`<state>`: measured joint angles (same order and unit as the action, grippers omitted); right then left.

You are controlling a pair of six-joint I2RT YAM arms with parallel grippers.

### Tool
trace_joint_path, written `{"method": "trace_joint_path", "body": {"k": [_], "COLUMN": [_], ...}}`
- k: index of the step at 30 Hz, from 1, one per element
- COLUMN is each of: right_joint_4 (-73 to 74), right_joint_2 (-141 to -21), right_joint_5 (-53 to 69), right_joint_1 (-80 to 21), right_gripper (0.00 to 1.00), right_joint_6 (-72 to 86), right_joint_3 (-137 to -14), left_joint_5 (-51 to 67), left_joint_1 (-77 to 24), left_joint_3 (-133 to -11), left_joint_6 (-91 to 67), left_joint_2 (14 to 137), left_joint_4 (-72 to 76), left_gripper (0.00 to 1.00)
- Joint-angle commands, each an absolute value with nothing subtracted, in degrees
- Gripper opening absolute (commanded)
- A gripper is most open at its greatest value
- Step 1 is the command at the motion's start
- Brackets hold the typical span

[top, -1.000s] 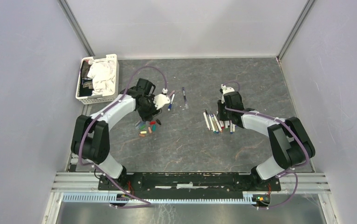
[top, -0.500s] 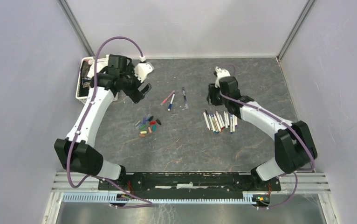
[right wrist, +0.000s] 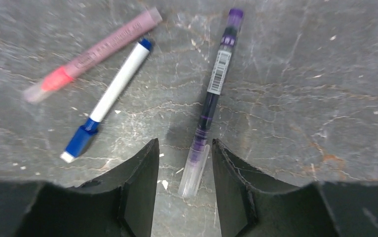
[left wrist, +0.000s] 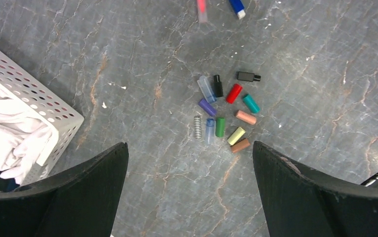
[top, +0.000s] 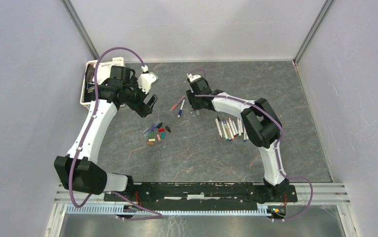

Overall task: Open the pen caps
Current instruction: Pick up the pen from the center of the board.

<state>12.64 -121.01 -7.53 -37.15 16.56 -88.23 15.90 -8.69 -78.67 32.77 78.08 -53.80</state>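
Note:
The pen caps (left wrist: 225, 112) lie loose in a small heap of stubby coloured pieces, seen in the top view left of centre (top: 156, 133). My left gripper (left wrist: 189, 145) hangs high above the table behind them (top: 148, 104), open wide with nothing in it. My right gripper (right wrist: 184, 144) is low over the table (top: 195, 101), open, its fingers (right wrist: 142, 177) on either side of the clear cap (right wrist: 195, 173) of a purple pen (right wrist: 215, 81) without touching it. A pink pen (right wrist: 95, 52) and a blue-capped pen (right wrist: 110, 98) lie just left of it.
A row of several white-barrelled pens (top: 232, 128) lies right of centre. A white perforated basket (left wrist: 39, 101) holding white cloth (left wrist: 4, 131) stands at the back left (top: 86, 96), close under my left arm. A small metal spring (left wrist: 197, 127) lies beside the caps.
My left gripper rose from the heap of caps, swung back and left, and opened wide. My right gripper moved left from the pen row to the purple pen, and its jaws widened.

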Motion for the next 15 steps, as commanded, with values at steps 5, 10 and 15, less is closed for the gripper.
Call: {"method": "trace_joint_path", "body": {"k": [5, 10, 15], "right_joint_4": [17.20, 17.34, 17.33], "right_joint_2": [-127.03, -129.33, -129.50], "right_joint_5": [-13.98, -13.72, -11.19], "right_joint_1": [-37.41, -37.48, -36.97], "right_gripper": [0.40, 0.32, 0.13], "right_joint_6": [15.73, 15.92, 19.20], "right_joint_3": [-95.81, -97.01, -97.61], "left_joint_5": [20.32, 22.37, 25.01], "left_joint_1": [-8.42, -8.35, -8.44], "left_joint_3": [-77.60, -76.97, -76.10], "left_joint_6": [29.60, 30.04, 29.59], "left_joint_2": [72.75, 71.50, 70.99], "left_joint_4": [-53.82, -54.69, -55.29], "left_gripper": [1.00, 1.00, 1.00]}}
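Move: The purple pen lies just beneath the right hand, its middle about 4 cm ahead, in line sideways and some 3 cm below, with its cap end already between the open fingers. At about that same depth, the white pen with the blue cap is roughly 6 cm to the hand's left and 2 cm ahead, the pink pen 8 cm left and 4 cm ahead; the row of sorted pens lies 14 cm right and 8 cm back. From the left hand the purple pen is about 15 cm ahead, 20 cm right and 19 cm below. The right hand drops the last 2.5 cm or so onto the purple pen, at once and quickly, then slides about 2 cm forward along it at that height while the half-open fingers close until the pads pinch the barrel just beyond the cap, the wrist rolling only some 5 degrees. Meanwhile the left hand, empty and wide open, draws back about 2 cm, rising nearly as much and easing a little to the right, high over the loose caps. ##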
